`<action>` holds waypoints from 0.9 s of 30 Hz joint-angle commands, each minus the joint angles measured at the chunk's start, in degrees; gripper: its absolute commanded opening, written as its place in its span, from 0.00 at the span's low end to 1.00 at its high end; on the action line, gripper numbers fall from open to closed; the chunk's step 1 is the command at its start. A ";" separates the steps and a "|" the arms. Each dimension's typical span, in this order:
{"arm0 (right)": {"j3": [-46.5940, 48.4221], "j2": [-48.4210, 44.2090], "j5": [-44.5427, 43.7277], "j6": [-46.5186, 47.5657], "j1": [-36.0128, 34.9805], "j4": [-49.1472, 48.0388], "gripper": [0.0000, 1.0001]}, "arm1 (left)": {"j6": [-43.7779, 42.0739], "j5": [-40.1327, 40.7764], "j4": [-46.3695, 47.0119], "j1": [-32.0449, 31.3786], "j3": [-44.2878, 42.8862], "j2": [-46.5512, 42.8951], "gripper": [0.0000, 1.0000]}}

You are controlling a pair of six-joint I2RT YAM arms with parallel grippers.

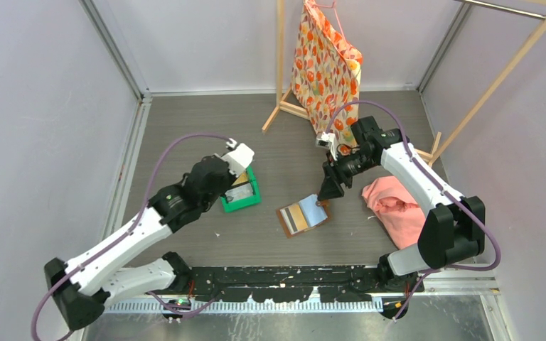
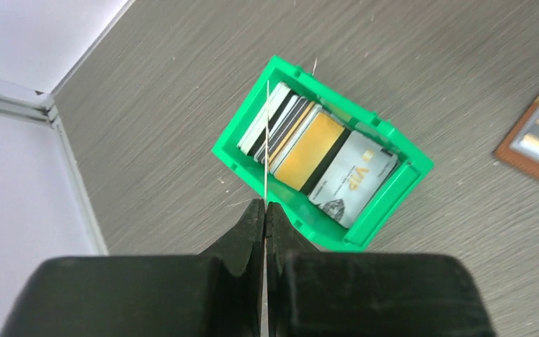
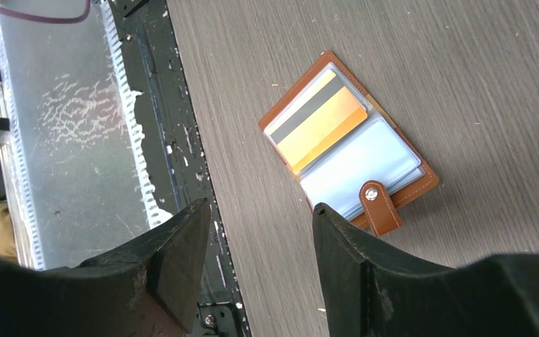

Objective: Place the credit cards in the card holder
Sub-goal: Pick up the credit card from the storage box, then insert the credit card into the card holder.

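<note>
Several credit cards (image 2: 323,151), gold, grey, white and striped, stand packed in a green bin (image 2: 365,226). My left gripper (image 2: 264,205) hangs well above the bin, shut on one thin credit card (image 2: 266,140) seen edge-on as a pale line. In the top view the left gripper (image 1: 236,172) hovers over that green bin (image 1: 242,201). The brown card holder (image 1: 303,217) lies open on the table, a gold and grey card (image 3: 319,126) in its left page, its snap tab (image 3: 379,209) folded out. My right gripper (image 3: 261,207) is open above the card holder (image 3: 421,184), holding nothing.
A pink cloth (image 1: 394,202) lies right of the card holder, under the right arm. A patterned bag (image 1: 325,67) hangs from a wooden rack (image 1: 281,64) at the back. The black rail (image 3: 182,161) runs along the table's near edge.
</note>
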State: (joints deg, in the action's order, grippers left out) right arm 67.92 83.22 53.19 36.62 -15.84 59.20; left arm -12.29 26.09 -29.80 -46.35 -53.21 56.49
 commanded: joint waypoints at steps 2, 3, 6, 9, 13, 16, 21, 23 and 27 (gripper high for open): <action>0.72 -2.94 2.81 6.95 1.31 4.61 0.60 | 11.36 -4.59 4.62 0.03 3.71 -9.45 0.00; 0.57 -3.08 3.23 7.64 1.59 4.92 0.61 | 14.29 -6.46 4.97 0.03 4.55 -11.00 0.00; 0.16 -3.61 4.03 8.36 2.36 5.17 0.61 | 22.12 -9.43 7.45 0.03 7.85 -16.01 0.00; -0.35 -4.03 4.88 8.38 2.97 4.99 0.60 | 30.64 -12.61 14.04 0.03 13.08 -20.98 0.00; -1.06 -4.27 6.67 8.38 3.30 4.75 0.60 | 41.84 -15.86 24.93 0.03 21.71 -25.95 0.00; -1.57 -3.96 8.73 7.67 3.31 4.26 0.61 | 49.23 -18.33 33.84 0.03 27.67 -28.38 0.00; -3.17 -4.11 12.82 0.99 3.42 -0.77 0.61 | 57.49 -23.14 47.55 0.03 34.16 -25.70 0.00; -3.93 -4.22 14.11 -3.53 3.34 -3.72 0.61 | 60.04 -24.26 53.81 0.03 36.47 -22.86 0.00; -5.87 -4.27 17.09 -12.80 3.36 -10.57 0.63 | 61.85 -27.73 63.52 0.07 38.25 -16.52 0.00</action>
State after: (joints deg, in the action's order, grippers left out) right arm 63.59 80.97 64.66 34.33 -12.62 57.52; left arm 44.47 3.14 16.53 -46.35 -15.90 35.68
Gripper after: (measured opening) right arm 0.625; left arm 0.010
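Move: The left hand, about 20 cm above the table, already holds the card; the card holder it is bound for lies some 21 cm to its right, 6 cm back and 21 cm below. The green storage box sits about 4 cm ahead and 1 cm to the left, some 18 cm below, and the right gripper hovers roughly 29 cm to the right, 4 cm back and 5 cm lower. From the right hand the holder is about 8 cm left, 2 cm back and 16 cm below. With the card still pinched, the left hand draws back first, rising about 2 cm, then swings rightward and sinks again, ending some 7 cm back and 8 cm to the right, away from the storage box and towards the card holder. All the while its wrist rolls some 70 degrees, left side going down, so the fingers come round to point forward-right and nearly level, while the right hand, fingers staying open, eases back and up a centimetre or two and tilts slightly near the holder. ##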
